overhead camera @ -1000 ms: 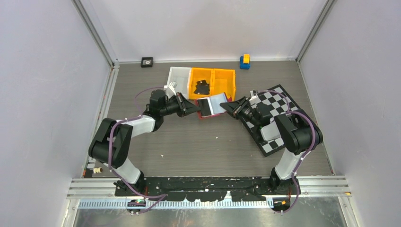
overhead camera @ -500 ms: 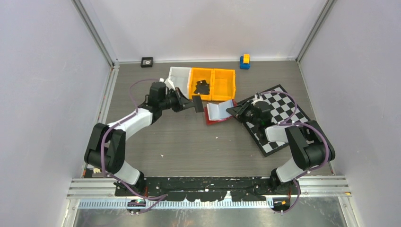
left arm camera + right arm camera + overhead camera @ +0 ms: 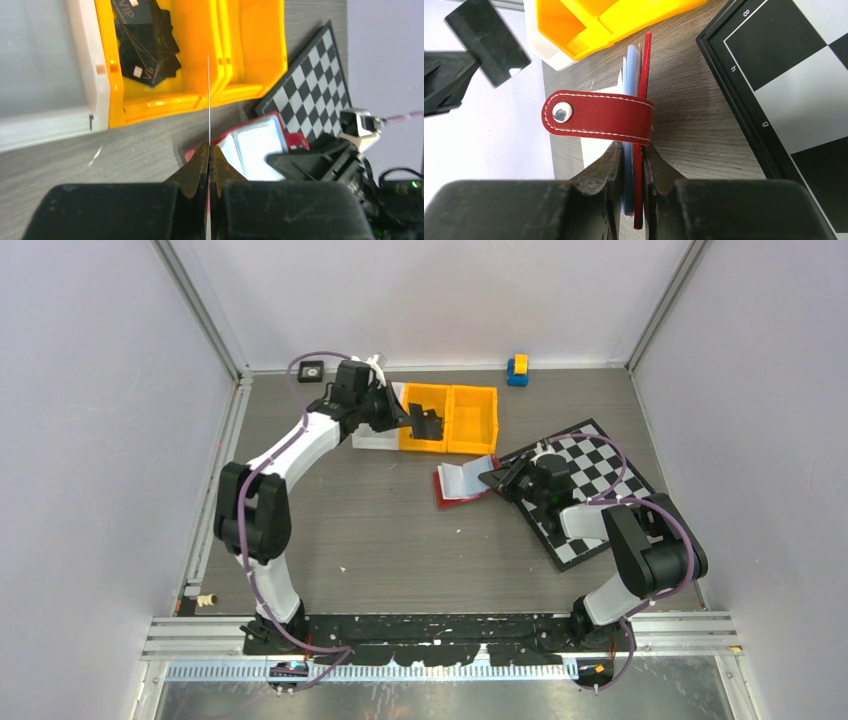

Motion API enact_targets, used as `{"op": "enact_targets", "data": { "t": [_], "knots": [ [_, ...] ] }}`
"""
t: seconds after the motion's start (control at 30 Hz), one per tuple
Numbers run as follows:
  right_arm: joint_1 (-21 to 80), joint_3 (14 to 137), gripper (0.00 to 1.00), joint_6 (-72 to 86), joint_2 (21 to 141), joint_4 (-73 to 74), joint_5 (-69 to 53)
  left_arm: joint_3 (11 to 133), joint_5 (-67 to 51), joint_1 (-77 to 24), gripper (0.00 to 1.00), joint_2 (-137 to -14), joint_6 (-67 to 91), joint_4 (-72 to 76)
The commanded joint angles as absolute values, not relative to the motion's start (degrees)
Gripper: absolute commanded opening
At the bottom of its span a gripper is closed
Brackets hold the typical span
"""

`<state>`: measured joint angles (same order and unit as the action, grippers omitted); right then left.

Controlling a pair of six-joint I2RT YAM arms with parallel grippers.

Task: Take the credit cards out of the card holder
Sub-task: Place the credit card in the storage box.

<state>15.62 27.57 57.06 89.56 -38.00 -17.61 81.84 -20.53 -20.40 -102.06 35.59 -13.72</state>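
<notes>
The red card holder (image 3: 460, 484) lies open near the table's middle, its pale bluish sleeves up. My right gripper (image 3: 633, 147) is shut on its right edge, pinching the red cover (image 3: 642, 75) and the sleeves, with the snap tab (image 3: 596, 116) curling over the jaws. My left gripper (image 3: 408, 420) hovers over the left orange bin (image 3: 425, 445), shut on one credit card (image 3: 208, 100) that shows edge-on as a thin pale line. Several black credit cards (image 3: 145, 45) lie in that bin.
A second orange bin (image 3: 475, 418) and a white bin (image 3: 372, 435) flank the first. A chequered board (image 3: 600, 480) lies under my right arm. A blue and yellow block (image 3: 517, 370) and a small black square (image 3: 311, 370) sit by the back wall.
My left arm has swung from the card holder back to above the orange bin, carrying the card. My right gripper shifted the holder slightly right, then stayed still.
</notes>
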Motion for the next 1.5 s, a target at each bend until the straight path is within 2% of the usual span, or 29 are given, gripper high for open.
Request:
{"op": "enact_targets", "data": {
  "t": [0.0, 0.13, 0.73, 0.77, 0.8, 0.97, 1.1, 1.17, 1.3, 1.33, 1.4, 1.47],
  "knots": [
    [15.5, 29.6, 0.01, 56.0, 88.0, -40.5, -17.0, 93.4, -19.2, -20.8, 0.00, -109.5, 31.9, -22.4],
    [15.6, 29.9, 0.01, 56.0, 87.9, -40.2, -17.2, 102.5, -19.1, -20.8, 0.00, -115.9, 30.4, -27.1],
    [15.5, 28.8, 0.01, 56.4, 86.0, -41.4, -16.9, 124.8, -21.4, -21.2, 0.00, -133.6, 30.8, -36.8],
    [15.6, 28.8, 0.01, 56.6, 86.1, -41.5, -17.1, 126.0, -21.1, -21.2, 0.04, -134.4, 30.8, -38.0],
    [15.5, 28.8, 0.01, 56.6, 86.1, -41.7, -17.1, 127.0, -20.5, -21.2, 0.15, -134.7, 30.8, -39.1],
    [15.5, 28.8, 0.01, 56.5, 86.1, -41.8, -17.1, 124.6, -19.2, -21.5, 0.40, -130.9, 31.1, -38.3],
    [15.6, 28.9, 0.01, 56.4, 86.5, -41.9, -17.1, 118.5, -16.6, -22.9, 0.49, -123.5, 30.2, -37.3],
    [15.5, 28.9, 0.01, 56.3, 86.5, -41.9, -17.1, 112.9, -15.1, -23.8, 0.56, -118.5, 30.4, -35.0],
    [15.6, 28.6, 0.01, 56.3, 85.8, -41.9, -17.0, 96.9, -13.6, -26.7, 0.83, -105.8, 33.0, -26.7],
    [15.5, 28.5, 0.01, 56.3, 85.5, -42.0, -16.9, 92.4, -12.9, -27.5, 0.86, -102.9, 33.8, -24.7],
    [15.5, 28.1, 0.01, 56.6, 85.1, -42.1, -16.8, 84.2, -11.5, -29.2, 0.98, -96.8, 34.8, -21.3],
    [15.5, 27.5, 0.01, 57.7, 84.9, -43.5, -17.2, 76.6, -11.1, -30.3, 1.00, -91.2, 35.1, -17.5]
  ]
}}
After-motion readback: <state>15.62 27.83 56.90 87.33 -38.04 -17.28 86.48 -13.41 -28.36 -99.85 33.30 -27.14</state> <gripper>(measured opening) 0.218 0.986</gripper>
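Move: The left hand holds a black card; the storage box's middle compartment, yellow with black cards in it, is centred about 7 cm ahead, 4 cm to the right and 16 cm below. From this hand, the white compartment is about 8 cm ahead and 7 cm left, the right yellow one 7 cm ahead and 14 cm right, and the open card holder about 9 cm back, 13 cm right and 12 cm down. From the right hand, the middle compartment is some 16 cm ahead, 14 cm left and 5 cm lower. With the black card still pinched, the left hand reaches forward about 9 cm while sinking some 7 cm and easing slightly right, its fingers tipping about 10 degrees further down over the middle yellow compartment, where they begin to open and let go of the card. It then draws back about 11 cm and rises about 7 cm away from the box, the fingers spreading on to almost fully open, while the right hand keeps its grip on the card holder and lifts by only a centimetre or two. ##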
